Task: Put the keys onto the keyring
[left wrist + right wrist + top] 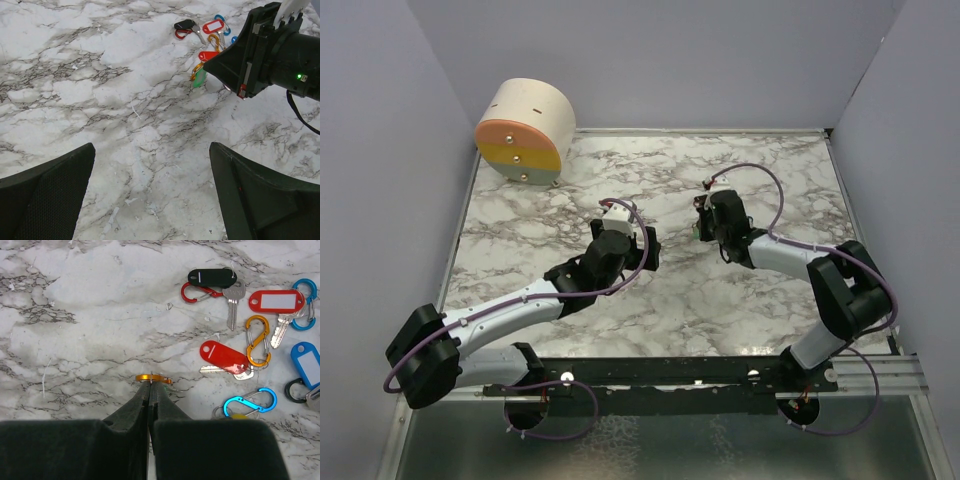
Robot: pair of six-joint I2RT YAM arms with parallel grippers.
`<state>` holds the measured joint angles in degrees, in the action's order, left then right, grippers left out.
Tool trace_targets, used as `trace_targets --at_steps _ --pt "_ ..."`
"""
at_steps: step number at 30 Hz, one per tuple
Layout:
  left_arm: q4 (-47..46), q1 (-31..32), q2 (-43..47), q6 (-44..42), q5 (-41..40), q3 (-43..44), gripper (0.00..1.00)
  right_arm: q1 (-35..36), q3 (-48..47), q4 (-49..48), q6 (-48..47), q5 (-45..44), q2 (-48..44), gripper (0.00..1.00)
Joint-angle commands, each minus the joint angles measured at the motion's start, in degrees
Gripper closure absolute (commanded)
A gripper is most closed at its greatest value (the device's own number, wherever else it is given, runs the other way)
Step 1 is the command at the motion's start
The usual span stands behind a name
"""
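Several keys lie loose on the marble. One has a black tag point(212, 276) on a red clip, two have red tags point(276, 300) point(223, 354), and one has a blue tag point(306, 358). An orange clip point(258, 340) and a blue clip point(250, 401) lie among them. My right gripper point(150, 386) is shut on an orange keyring clip point(152, 378). In the left wrist view a green tag point(200, 78) hangs from that clip under the right gripper point(211, 64). My left gripper point(152, 146) stands open over bare marble, left of the pile.
A round wooden drum point(525, 132) with orange, yellow and grey bands lies at the back left corner. Grey walls close the table on three sides. The two arms face each other near the table's middle point(670, 290).
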<state>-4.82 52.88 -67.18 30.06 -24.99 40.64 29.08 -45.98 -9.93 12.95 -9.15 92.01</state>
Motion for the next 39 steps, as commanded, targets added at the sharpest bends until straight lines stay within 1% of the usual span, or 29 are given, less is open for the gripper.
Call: trace_targets --at_steps 1,2,3,6,10,11,13,14,16,17,20,24,27,29,31,34,36,39 --pt "0.2 -0.3 1.0 -0.4 -1.4 -0.1 0.01 -0.8 -3.4 -2.6 0.9 1.5 2.6 0.99" --pt "0.4 -0.4 1.1 -0.4 -1.4 -0.1 0.01 -1.0 -3.7 -2.7 1.0 1.3 2.9 0.99" --pt "0.5 -0.4 1.2 -0.4 -1.5 -0.1 0.01 -1.0 -4.1 -2.6 1.1 1.0 3.2 0.96" --pt "1.0 -0.5 1.7 -0.6 -1.9 -0.2 0.01 -1.1 -3.6 -3.3 1.4 -0.8 2.3 0.73" --pt "2.2 -0.7 2.3 -0.8 -2.6 0.2 0.01 -1.1 0.6 -7.2 2.0 -2.6 -3.1 0.47" --pt "2.6 -0.7 2.5 -0.8 -2.8 0.3 0.01 -1.1 1.6 -7.6 2.1 -2.9 -4.6 0.42" --pt "3.6 -0.9 2.9 -0.9 -3.3 0.8 0.01 -1.1 3.1 -6.7 2.4 -3.2 -8.0 0.4" --pt "3.9 -0.8 3.3 -1.1 -3.4 0.8 0.01 -1.0 3.8 -5.8 2.7 -2.9 -9.8 0.35" --pt "4.1 -0.8 4.3 -1.4 -3.8 0.6 0.01 -1.0 6.4 -4.1 4.0 -1.4 -14.4 0.21" --pt "4.4 -0.8 4.9 -1.3 -4.4 0.5 0.01 -1.0 8.1 -3.6 5.6 -0.6 -17.3 0.18" --pt "6.3 -0.8 6.6 -1.6 -6.3 0.9 0.01 -0.7 14.7 -2.3 12.0 1.7 -27.0 0.16" --pt "6.7 -0.7 9.4 -2.4 -7.3 -0.1 0.01 -0.4 22.4 1.5 19.0 0.4 -41.7 0.13" --pt "6.8 -0.7 11.5 -2.0 -8.7 -1.2 0.01 -0.4 27.6 2.6 21.2 0.7 -54.5 0.12" --pt "6.7 -0.5 12.6 -1.9 -9.4 -1.8 0.01 -0.4 29.2 3.8 20.9 3.2 -60.7 0.12" --pt "6.8 -0.5 13.3 -2.2 -9.9 -2.0 0.01 -0.4 29.0 5.2 19.4 7.7 -63.5 0.11" --pt "6.9 -0.5 13.5 -2.4 -10.7 -1.9 0.01 -0.4 27.5 7.5 17.3 15.2 -62.9 0.11" --pt "6.9 -0.5 13.5 -2.5 -10.9 -1.9 0.01 -0.3 27.5 9.1 16.5 18.3 -62.1 0.1" --pt "7.1 -0.6 13.6 -2.4 -11.1 -2.2 0.01 -0.3 29.3 9.4 15.4 21.8 -63.5 0.09"
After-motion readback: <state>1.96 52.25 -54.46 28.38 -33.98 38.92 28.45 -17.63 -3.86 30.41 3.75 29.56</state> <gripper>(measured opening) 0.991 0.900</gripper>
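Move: The right hand holds the gold carabiner with the green tag's key over bare table; its resting spot lies about 2 cm ahead and 2 cm below. From this hand, the red tag with the gold clip is some 6 cm right and 2 cm ahead, the black tag 8 cm ahead and 3 cm right, and the blue carabiner 10 cm right and 1 cm back. From the left hand, that spot is roughly 18 cm right, 7 cm ahead and 14 cm below. Easing forward a centimetre or two over the bare spot, the right fingers open wide and let go of the gold carabiner; the hand then pulls back about 16 cm and rises some 12, away from the keys, rolling its left side up about 30 degrees and tipping up a little. The empty left hand, still open, shifts left and upward, away from the keys. ##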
